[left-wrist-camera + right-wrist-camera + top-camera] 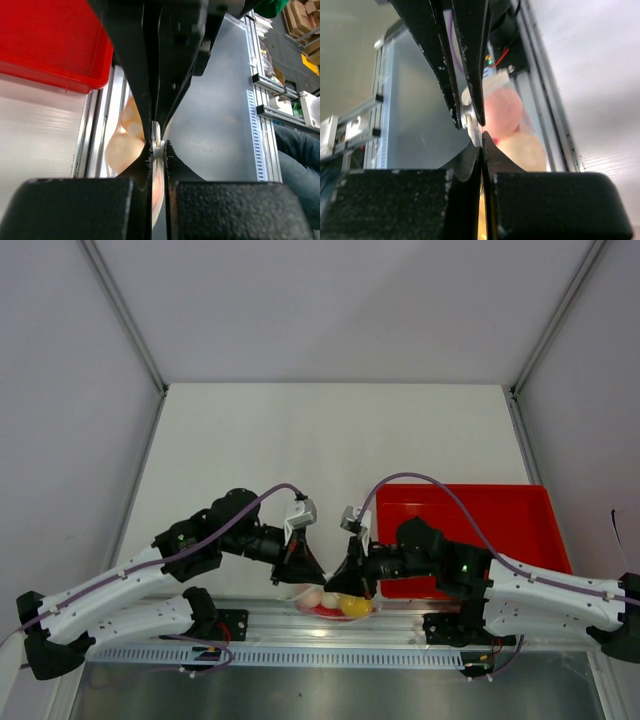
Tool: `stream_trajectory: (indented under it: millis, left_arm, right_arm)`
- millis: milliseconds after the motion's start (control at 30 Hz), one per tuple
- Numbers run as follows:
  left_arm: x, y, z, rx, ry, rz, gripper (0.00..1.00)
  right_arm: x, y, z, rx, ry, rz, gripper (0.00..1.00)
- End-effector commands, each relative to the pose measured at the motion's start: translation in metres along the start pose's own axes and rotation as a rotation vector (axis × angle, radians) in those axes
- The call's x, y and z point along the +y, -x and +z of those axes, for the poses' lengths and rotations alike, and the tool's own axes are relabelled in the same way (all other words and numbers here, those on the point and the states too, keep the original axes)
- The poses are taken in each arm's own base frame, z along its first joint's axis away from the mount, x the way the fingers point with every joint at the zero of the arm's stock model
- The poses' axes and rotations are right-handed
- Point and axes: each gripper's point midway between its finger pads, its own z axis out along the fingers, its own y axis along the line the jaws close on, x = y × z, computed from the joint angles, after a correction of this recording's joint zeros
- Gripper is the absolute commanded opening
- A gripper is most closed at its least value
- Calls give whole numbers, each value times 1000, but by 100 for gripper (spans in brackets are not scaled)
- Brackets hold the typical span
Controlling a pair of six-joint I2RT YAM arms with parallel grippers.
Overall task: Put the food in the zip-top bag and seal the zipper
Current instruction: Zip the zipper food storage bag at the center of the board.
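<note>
The zip-top bag (336, 604) hangs at the table's near edge between both grippers, its zipper at the top edge. Inside lies the food: a pinkish round piece, a whitish one, a yellow one and a red piece. My left gripper (305, 575) is shut on a small white piece (158, 145) at the bag's top edge. My right gripper (349, 580) faces it tip to tip and is shut on the thin clear plastic (479, 134) beside that piece. Pale food (122, 150) shows behind the left fingers, and pinkish and cream food (517, 145) behind the right ones.
A red tray (480, 530) stands on the table to the right, just behind the right arm; its corner (50, 40) shows in the left wrist view. An aluminium rail (300, 635) runs along the near edge under the bag.
</note>
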Motion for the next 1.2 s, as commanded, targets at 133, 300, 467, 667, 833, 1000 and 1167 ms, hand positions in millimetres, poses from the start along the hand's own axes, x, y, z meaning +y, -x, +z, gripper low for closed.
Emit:
stream_trajectory:
  millis: [133,300,467,667,833,1000,1167]
  left_arm:
    - [7,-13,1,34,24,-22,1]
    - [9,-20,0,45,28,-27,0]
    - [8,-15,-6,19,56,-18,1]
    - [12,-24,-10,27,86,-32,1]
    - [9,-23,-13,21,82,-24,1]
    - [-1,-7,-16,2,59,8,1]
    - [-4,-3,-15,8,43,13,1]
  right_arm:
    - [5,61,-23,-267,-49,14,0]
    - [8,63,-20,-242,-36,7,0]
    - [3,52,-13,-172,-49,-4,0]
    - [7,66,-28,-228,-63,-11,0]
    - [9,48,-21,-106,-40,-19,0]
    - [21,38,-19,10,18,-67,30]
    - [39,34,-19,80,117,-90,38]
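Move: Both hands already pinch the bag's zipper from either side with fingertips nearly meeting: the stretch between them lies about 1 cm to the right of the left hand and 1 cm to the left of the right hand, level with both. The lemon hangs in the bag some 12 cm below the tips, roughly 8 cm right of the left hand and 6 cm right of the right. The pink fruit hangs at the same depth, around 4 cm left of the right hand. With its fingers still shut on the zipper beside the left hand's grip, the right hand goes about 2 cm forward with a little rise and shift to its right, works up and down there, then draws back as it opens to roughly a third, comes free of the zipper and climbs to end about 3.5 cm above its start. The left hand keeps its closed pinch on the zipper throughout and, mostly after a short steady hold, eases about 2 cm to the left and as much down, drawing the bag away from the right fingers. ##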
